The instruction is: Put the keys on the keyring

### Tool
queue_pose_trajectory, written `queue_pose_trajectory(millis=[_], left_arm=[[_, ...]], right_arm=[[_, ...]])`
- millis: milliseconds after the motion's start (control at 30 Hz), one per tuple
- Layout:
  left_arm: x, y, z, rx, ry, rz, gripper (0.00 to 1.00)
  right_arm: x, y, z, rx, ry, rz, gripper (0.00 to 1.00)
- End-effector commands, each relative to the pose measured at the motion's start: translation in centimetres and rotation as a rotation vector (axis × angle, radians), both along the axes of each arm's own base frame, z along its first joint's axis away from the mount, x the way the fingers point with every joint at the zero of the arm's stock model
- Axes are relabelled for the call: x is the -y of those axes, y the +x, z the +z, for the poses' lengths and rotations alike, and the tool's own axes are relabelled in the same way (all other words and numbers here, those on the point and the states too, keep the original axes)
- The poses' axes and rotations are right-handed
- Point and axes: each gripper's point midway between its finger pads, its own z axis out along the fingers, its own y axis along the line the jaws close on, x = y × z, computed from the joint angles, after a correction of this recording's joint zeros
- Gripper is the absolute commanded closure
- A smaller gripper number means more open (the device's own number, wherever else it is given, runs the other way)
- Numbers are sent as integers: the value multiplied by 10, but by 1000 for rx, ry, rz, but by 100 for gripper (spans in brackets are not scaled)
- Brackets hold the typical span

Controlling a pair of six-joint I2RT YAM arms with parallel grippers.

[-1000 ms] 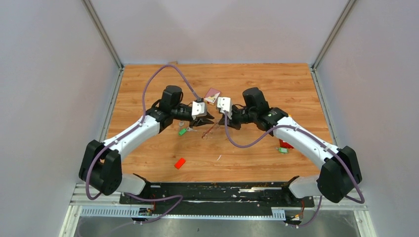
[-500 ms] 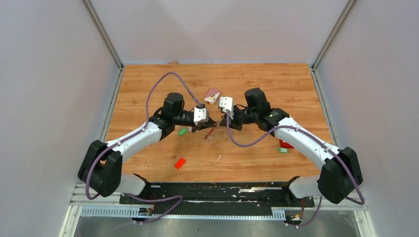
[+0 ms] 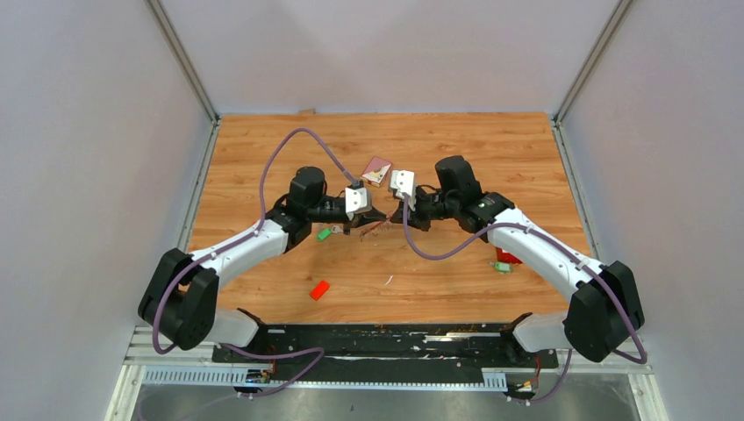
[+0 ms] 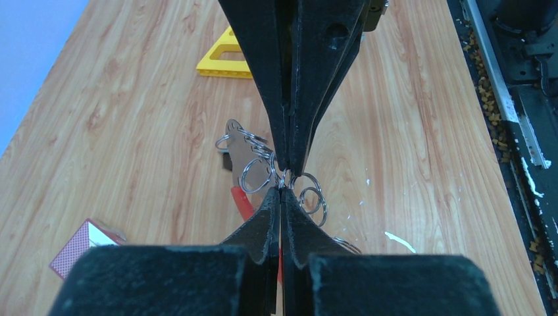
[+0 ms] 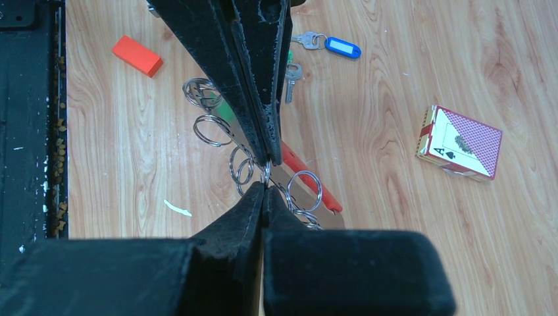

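Observation:
The keyring (image 4: pixel 255 176), a bunch of silver rings on a red curved strap (image 5: pixel 309 179) and a dark grey strip (image 4: pixel 235 146), hangs just above the table between both arms. My left gripper (image 4: pixel 281 188) and right gripper (image 5: pixel 264 185) meet tip to tip, each shut on a small ring of the bunch (image 3: pixel 377 226). A green-tagged key (image 3: pixel 325 233) lies on the wood left of my left gripper. In the right wrist view a blue-tagged key (image 5: pixel 342 47) and a silver key (image 5: pixel 293 72) lie beyond the left fingers (image 5: pixel 217 59).
A card deck (image 3: pixel 377 169) lies just behind the grippers. A small orange-red block (image 3: pixel 319 289) sits nearer the bases. A red square block (image 3: pixel 504 256) rests under the right forearm. A yellow triangular piece (image 4: pixel 227 62) shows at the far side in the left wrist view.
My left gripper has come down and right to the bunch hanging from the right gripper and closed on a ring. The right arm has barely moved.

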Motion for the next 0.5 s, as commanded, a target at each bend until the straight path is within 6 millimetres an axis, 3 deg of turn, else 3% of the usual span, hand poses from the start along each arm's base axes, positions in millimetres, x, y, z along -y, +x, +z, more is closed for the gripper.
queue_pose_trajectory(millis=[0,233,333,467], left_arm=[[5,-4,22,46,-54,-20,100],[-11,-6,27,30,122,71,100],[-19,-10,28,11,218,110,100],[-20,-16,38,-5,218,121,100]], right_arm=[[-7,-1,19,48,68,33,99],[2,7,32,86,62,-21,62],[0,4,41,86,85,-6,58],[-5,-3,47,70,120,31,60]])
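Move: Both hands already hold the keyring by its rings, fingertips almost touching; its grey plate and red handle hang some 4 cm below and 2 to 3 cm left of each. From the left hand, a loose key lies about 7 cm ahead and 11 cm left, the green tag roughly 6 ahead and 15 left, and the card box some 25 ahead and 2 left, all around 15 cm below. The right fingers open and let go while the left, still pinching, dips slightly, then rises about 2 cm, tilting. ##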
